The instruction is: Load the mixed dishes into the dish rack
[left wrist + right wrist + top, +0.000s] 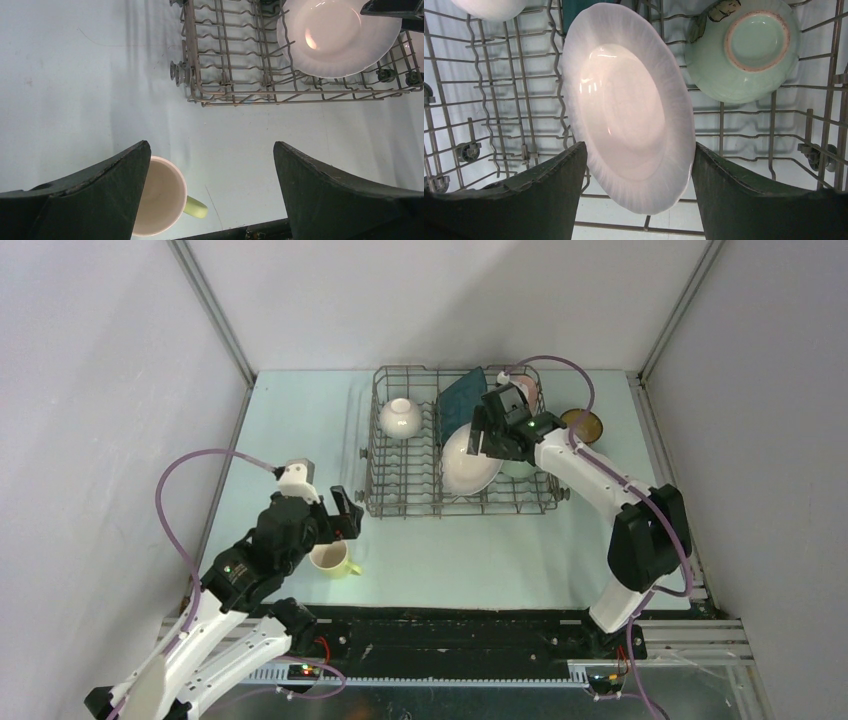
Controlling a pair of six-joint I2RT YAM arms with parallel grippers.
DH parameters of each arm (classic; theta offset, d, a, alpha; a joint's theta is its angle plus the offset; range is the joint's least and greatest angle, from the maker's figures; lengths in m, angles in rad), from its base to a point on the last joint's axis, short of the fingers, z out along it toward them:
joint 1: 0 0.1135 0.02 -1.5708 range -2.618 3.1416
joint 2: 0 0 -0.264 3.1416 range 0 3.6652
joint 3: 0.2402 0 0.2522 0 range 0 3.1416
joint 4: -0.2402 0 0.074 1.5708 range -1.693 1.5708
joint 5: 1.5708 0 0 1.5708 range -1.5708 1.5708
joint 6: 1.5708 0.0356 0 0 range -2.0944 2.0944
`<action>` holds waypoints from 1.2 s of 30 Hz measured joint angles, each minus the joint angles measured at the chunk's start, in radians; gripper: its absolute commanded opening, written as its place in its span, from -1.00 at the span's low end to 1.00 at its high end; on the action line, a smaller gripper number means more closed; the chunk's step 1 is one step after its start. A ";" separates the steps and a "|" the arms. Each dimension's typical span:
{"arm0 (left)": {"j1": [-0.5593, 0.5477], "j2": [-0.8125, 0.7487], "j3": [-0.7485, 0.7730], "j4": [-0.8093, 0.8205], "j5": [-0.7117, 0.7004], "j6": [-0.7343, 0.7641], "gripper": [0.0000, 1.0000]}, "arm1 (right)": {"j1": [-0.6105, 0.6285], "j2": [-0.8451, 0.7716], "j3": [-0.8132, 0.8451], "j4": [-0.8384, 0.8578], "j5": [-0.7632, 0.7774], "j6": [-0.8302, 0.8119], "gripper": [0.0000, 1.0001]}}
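Observation:
The grey wire dish rack holds a white bowl, a dark teal square plate and a leaning white round plate. My right gripper is open above the rack. In the right wrist view its fingers straddle the white plate's lower edge. A pale green bowl lies beside it in the rack. A pink mug is partly hidden behind the right gripper. My left gripper is open and empty. The yellow-green mug stands upright on the table by its left finger.
A brown bowl sits on the table just right of the rack. The rack's near left corner lies ahead of the left gripper. Grey walls enclose the table on three sides. A black rail runs along the near edge.

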 measured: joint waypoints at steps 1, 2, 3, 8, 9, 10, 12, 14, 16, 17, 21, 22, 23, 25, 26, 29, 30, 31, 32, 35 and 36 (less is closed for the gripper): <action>0.000 0.000 0.000 0.000 0.000 0.000 0.99 | -0.007 0.006 0.000 0.003 -0.008 0.000 0.52; 0.000 0.001 0.000 0.000 -0.001 0.000 0.99 | -0.011 0.010 0.000 0.006 -0.010 0.000 0.52; 0.000 0.002 0.000 0.000 0.000 0.000 0.99 | -0.014 0.014 -0.003 0.010 -0.014 0.000 0.52; 0.000 0.007 -0.011 0.000 -0.001 0.000 0.99 | -0.017 0.018 -0.016 0.021 -0.030 -0.006 0.33; 0.000 0.007 -0.014 0.000 0.000 0.000 0.99 | -0.017 0.018 -0.018 0.024 -0.034 -0.009 0.28; 0.000 0.008 -0.016 0.000 0.000 0.000 0.99 | -0.017 0.018 -0.019 0.029 -0.037 -0.014 0.20; 0.000 0.008 -0.016 0.000 0.000 0.000 0.99 | -0.014 0.018 -0.023 0.037 -0.038 -0.027 0.09; 0.000 0.008 -0.016 0.000 0.000 0.000 0.99 | -0.002 0.018 -0.024 0.047 -0.019 -0.037 -0.10; 0.000 0.010 -0.016 0.001 -0.001 0.000 0.99 | 0.024 0.018 -0.024 0.054 0.010 -0.049 -0.35; 0.000 0.011 -0.016 0.001 -0.001 0.000 0.99 | 0.041 0.018 -0.024 0.057 0.022 -0.055 -0.50; 0.000 0.014 -0.016 0.001 0.000 0.001 0.99 | 0.087 0.015 -0.024 0.063 0.076 -0.059 -0.86; 0.000 0.014 -0.016 0.001 -0.001 0.000 0.99 | 0.095 0.015 -0.022 0.061 0.092 -0.058 -0.94; 0.000 0.014 -0.016 0.001 -0.001 0.001 0.99 | 0.100 0.015 -0.020 0.058 0.113 -0.058 -1.00; 0.000 0.014 -0.016 0.001 -0.001 0.001 0.99 | 0.101 0.015 -0.012 0.041 0.147 -0.061 -1.00; 0.000 0.014 -0.016 0.001 -0.001 0.002 0.99 | 0.101 0.014 -0.007 0.033 0.148 -0.061 -1.00; 0.000 0.012 -0.016 0.001 -0.002 0.008 0.99 | 0.116 0.014 0.005 0.005 0.152 -0.068 -1.00; 0.000 0.011 -0.016 0.001 -0.002 0.008 0.99 | 0.124 0.014 0.010 -0.003 0.156 -0.071 -1.00; 0.000 0.011 -0.016 0.001 -0.002 0.007 0.99 | 0.130 0.014 0.014 -0.010 0.161 -0.074 -1.00; 0.000 0.011 -0.016 0.001 -0.001 0.007 0.99 | 0.137 0.014 0.017 -0.019 0.164 -0.078 -1.00; 0.000 0.008 -0.028 0.020 0.006 0.002 1.00 | 0.150 0.014 0.021 -0.029 0.173 -0.085 -1.00; 0.000 0.006 -0.037 0.030 0.014 -0.003 0.99 | 0.153 0.014 0.021 -0.029 0.175 -0.085 -1.00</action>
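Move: In the rack, the white plate leans between the right hand's open fingers, its middle about 5 cm below the hand, some 2 cm left and 1 cm back. From that hand the teal plate stands about 8 cm ahead and 4 cm left, the green bowl 2 cm back and 6 cm right, the pink mug 9 cm ahead and 7 cm right. From the left hand, the white plate is about 11 cm ahead and 24 cm right, well below. Dipping about 1 cm first, the right hand closes its wide-open fingers on the white plate's upper rim while sweeping left towards the teal plate's side of the rack. With the rim pinched, it eases back and rises slightly, ending about 2.5 cm left and 2 cm back, its wrist rolled some 10 degrees, left side down. ##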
